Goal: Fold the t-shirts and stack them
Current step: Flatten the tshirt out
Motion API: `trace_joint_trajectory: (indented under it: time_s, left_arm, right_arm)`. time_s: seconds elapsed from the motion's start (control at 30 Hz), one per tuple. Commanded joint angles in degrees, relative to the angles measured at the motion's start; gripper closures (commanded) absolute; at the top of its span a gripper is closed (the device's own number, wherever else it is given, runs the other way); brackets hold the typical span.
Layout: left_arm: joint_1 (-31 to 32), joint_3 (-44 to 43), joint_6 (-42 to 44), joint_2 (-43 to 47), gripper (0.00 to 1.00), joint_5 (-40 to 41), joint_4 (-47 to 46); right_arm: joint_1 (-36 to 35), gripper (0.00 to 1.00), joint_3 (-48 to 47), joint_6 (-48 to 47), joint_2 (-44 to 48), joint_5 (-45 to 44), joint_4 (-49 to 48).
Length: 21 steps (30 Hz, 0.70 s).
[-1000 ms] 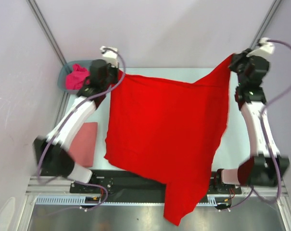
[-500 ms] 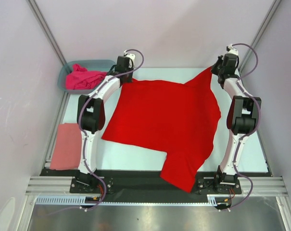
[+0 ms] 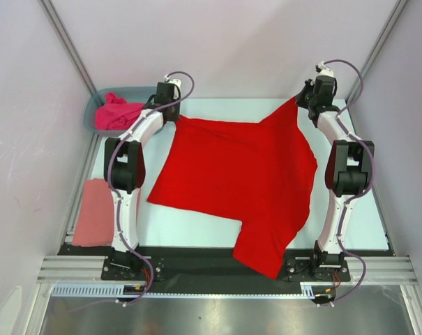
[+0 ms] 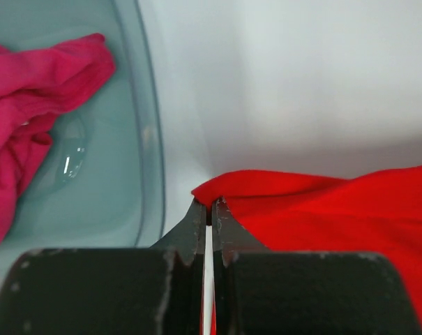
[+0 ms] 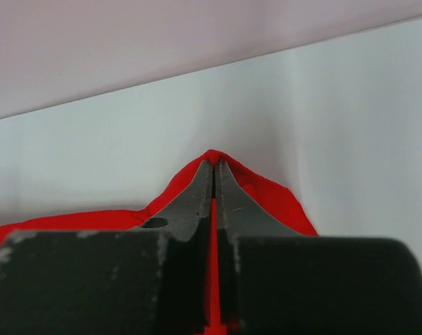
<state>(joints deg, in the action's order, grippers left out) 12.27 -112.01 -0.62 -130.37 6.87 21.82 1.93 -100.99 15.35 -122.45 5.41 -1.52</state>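
Note:
The bright red t-shirt (image 3: 242, 174) lies spread across the table, its lower part hanging over the near edge. My left gripper (image 3: 173, 113) is shut on its far left corner (image 4: 228, 187), right beside the tub. At the far right, my right gripper (image 3: 303, 99) is shut on the opposite corner (image 5: 263, 192), which stands up in a peak. A salmon-pink t-shirt (image 3: 94, 222) lies folded at the table's near left. The magenta t-shirt (image 3: 117, 114) is crumpled in the tub (image 4: 26, 112).
The translucent blue-grey tub (image 3: 98, 103) stands at the far left corner, its rim (image 4: 151, 132) just left of my left fingers. Walls close in the back and both sides. A black rail (image 3: 197, 259) runs along the near edge.
Both arms have stretched out towards the back of the table and come down, laying the red shirt flat. Over the last half second the left gripper shifted a little left, towards the tub.

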Motion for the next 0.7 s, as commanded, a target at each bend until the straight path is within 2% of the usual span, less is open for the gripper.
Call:
trace_joint_trajectory:
  time_s: [0.0,0.2,0.33,0.5,0.67]
  left_arm:
    - [-0.9,-1.0,-1.7,9.4,1.0,-1.2,-0.4]
    - [-0.8,-1.1,-5.2,19.5,1.0,-6.4,-0.2]
    - [0.2,3.7,-7.0,29.7,1.0,-11.3,-1.3]
    - [1.0,11.6,-7.8,47.2,1.0,-13.7,-1.3]
    - [1.0,12.6,-6.1,62.4,1.0,-14.5,0.8]
  right_arm:
    - [0.0,1.0,-0.1,0.6,9.8,-1.3,-1.5]
    - [1.8,1.0,-2.4,1.3,20.9,-4.0,1.3]
    - [2.1,1.0,-2.1,1.3,33.7,-5.0,5.5]
    - [1.8,1.0,1.1,2.3,48.5,-5.3,8.2]
    - [1.8,1.0,0.0,3.7,61.6,-6.6,12.8]
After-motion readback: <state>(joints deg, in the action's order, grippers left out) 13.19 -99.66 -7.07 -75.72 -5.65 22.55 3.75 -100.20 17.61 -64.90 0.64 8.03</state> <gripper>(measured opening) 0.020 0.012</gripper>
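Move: The red t-shirt is already pinched by a corner in each hand, and its middle lies about 26 cm right of the left hand, 23 cm back and some 9 cm lower. From the right hand, that middle is about 22 cm left, 26 cm back and 16 cm lower. The blue bin stands roughly 16 cm left of the left hand and 8 cm farther out; the folded pink shirt lies about 19 cm left of that hand and 40 cm back. Upward together, nearly straight at first and then swinging back towards the robot, both hands raise the red t-shirt's far corners off towards their own bases; the left gains just under 40 cm, the right about 45 cm with a longer pull back. Both wrists tip the fingertips up by some 40–45 degrees, and the shut fingers keep their pinch. ##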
